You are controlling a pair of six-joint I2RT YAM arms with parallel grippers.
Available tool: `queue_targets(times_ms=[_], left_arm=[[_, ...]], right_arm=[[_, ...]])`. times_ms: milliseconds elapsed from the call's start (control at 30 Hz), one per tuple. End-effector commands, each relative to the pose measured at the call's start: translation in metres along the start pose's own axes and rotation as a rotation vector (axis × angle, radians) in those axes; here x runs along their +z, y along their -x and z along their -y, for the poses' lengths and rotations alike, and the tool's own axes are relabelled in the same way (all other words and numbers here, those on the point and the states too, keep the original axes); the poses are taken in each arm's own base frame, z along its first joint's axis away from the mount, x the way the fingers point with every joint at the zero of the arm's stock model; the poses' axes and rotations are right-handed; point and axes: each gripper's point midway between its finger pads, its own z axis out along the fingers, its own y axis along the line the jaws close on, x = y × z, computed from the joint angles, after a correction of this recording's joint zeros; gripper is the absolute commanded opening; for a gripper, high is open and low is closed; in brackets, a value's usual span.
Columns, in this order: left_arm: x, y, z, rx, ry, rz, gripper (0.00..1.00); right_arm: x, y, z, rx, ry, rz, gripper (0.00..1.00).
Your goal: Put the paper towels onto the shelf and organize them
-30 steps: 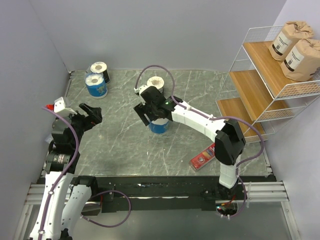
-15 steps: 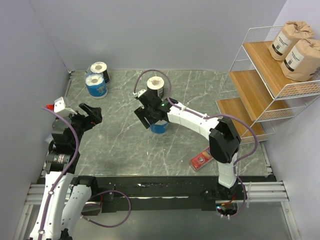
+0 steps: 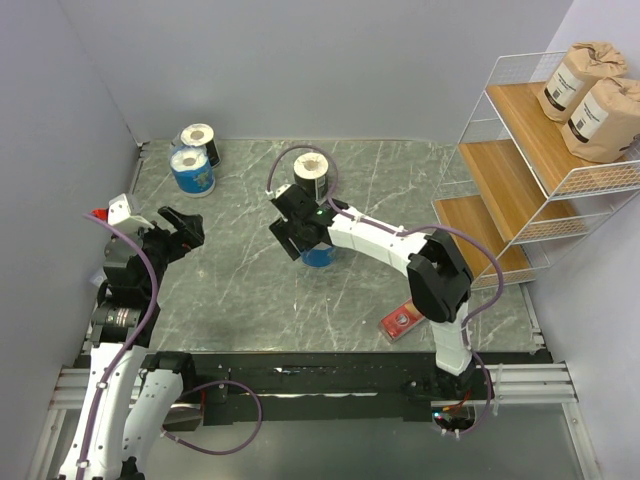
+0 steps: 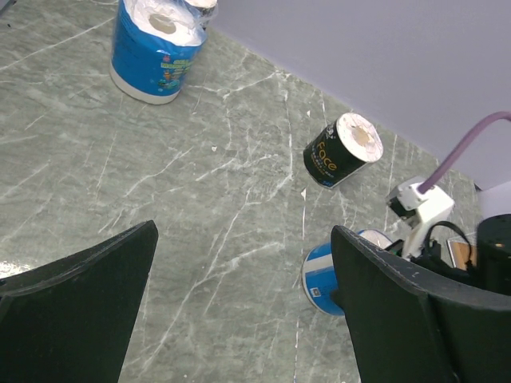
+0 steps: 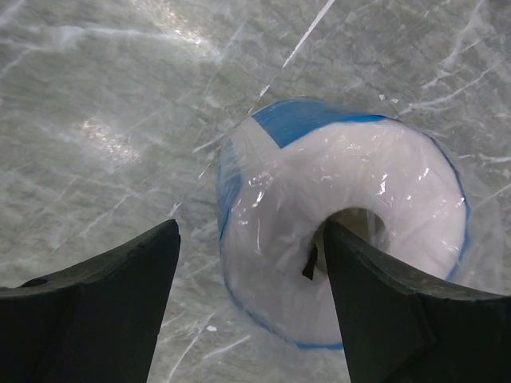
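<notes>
One blue paper towel roll (image 3: 320,256) (image 5: 343,239) stands upright mid-table. My right gripper (image 3: 303,236) (image 5: 249,227) hovers over it, open. One finger (image 5: 104,303) is outside the roll's left wall and the other finger (image 5: 399,311) is over its core hole. A black roll (image 3: 310,172) (image 4: 343,152) stands just behind. Another blue roll (image 3: 190,172) (image 4: 152,48) and a black one (image 3: 200,135) stand at the back left. Two brown paper bags (image 3: 590,95) sit on the top tier of the shelf (image 3: 495,175). My left gripper (image 3: 185,228) (image 4: 243,231) is open and holds nothing.
A flat red box (image 3: 405,318) lies on the table near the right arm's base. The shelf's two lower tiers stand at the right edge. Grey walls close the back and left sides.
My right arm has lowered slightly over the blue roll and its jaws have narrowed a little. The left arm has not moved.
</notes>
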Motion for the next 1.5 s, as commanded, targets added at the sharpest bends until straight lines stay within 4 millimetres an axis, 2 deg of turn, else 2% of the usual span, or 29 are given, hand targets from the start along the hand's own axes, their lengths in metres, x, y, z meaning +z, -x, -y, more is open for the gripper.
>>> queue_targets(times_ms=[0,133,433,533,633,733,767,833,1033,1067,1167,1200,1300,1467], left_arm=[[-0.002,0.011,0.004,-0.003,-0.007,0.036,0.96],[-0.001,0.010,0.003,-0.003,-0.003,0.033,0.96],[-0.002,0.012,0.004,-0.003,-0.005,0.037,0.96],[-0.002,0.011,0.003,-0.003,-0.002,0.037,0.96],[-0.001,0.011,0.003,-0.003,-0.001,0.036,0.97],[-0.002,0.011,0.003,-0.003,-0.003,0.035,0.96],[-0.001,0.011,0.003,-0.003,-0.003,0.035,0.96],[-0.001,0.011,0.003,-0.003,-0.001,0.036,0.97],[-0.002,0.012,0.004,-0.005,-0.007,0.040,0.96],[-0.002,0.012,0.004,-0.004,-0.006,0.038,0.97],[-0.003,0.013,0.005,-0.004,-0.009,0.042,0.97],[-0.004,0.012,0.005,-0.004,-0.010,0.041,0.96],[-0.004,0.012,0.005,-0.004,-0.013,0.043,0.96],[-0.004,0.013,0.006,-0.004,-0.015,0.042,0.96]], right_arm=[[0.002,0.014,0.003,0.000,-0.038,0.039,0.79],[0.009,0.010,0.003,-0.011,-0.043,0.026,0.77],[0.007,0.002,0.009,-0.050,-0.066,0.012,0.56],[0.000,-0.001,0.021,-0.106,-0.104,0.003,0.50],[-0.016,-0.002,0.037,-0.139,-0.154,0.003,0.46],[-0.040,0.001,0.056,-0.157,-0.206,0.016,0.44],[-0.055,0.006,0.067,-0.149,-0.242,0.039,0.44],[-0.072,0.003,0.086,-0.157,-0.295,0.025,0.44],[-0.149,0.008,0.159,-0.146,-0.553,0.037,0.44],[-0.164,0.007,0.176,-0.115,-0.590,0.046,0.44],[-0.196,0.004,0.209,-0.081,-0.675,0.056,0.43],[-0.204,0.000,0.225,-0.070,-0.714,0.045,0.43],[-0.232,-0.007,0.254,-0.017,-0.777,0.056,0.43],[-0.269,-0.007,0.274,0.023,-0.831,0.138,0.43]])
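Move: Just below the right hand's open fingers, its middle about 4 cm to the right, 1 cm ahead and 4 cm down, stands the blue paper towel roll. The black roll is some 16 cm ahead and 2 cm to the right of the hand; the shelf's lowest board lies level with the hand fore and aft, about 40 cm to its right. From the left hand, the blue roll is roughly 8 cm ahead, 28 cm right and 22 cm below. Sinking about 1 cm, the right hand closes its fingers on the near-left wall of the blue roll, one finger in the core and one outside. Keeping that pinch, it then speeds off to the right towards the shelf, some 27 cm, rising about 20 cm as it goes, while the wrist swings clockwise and tips the fingers upward by roughly 25 degrees. ##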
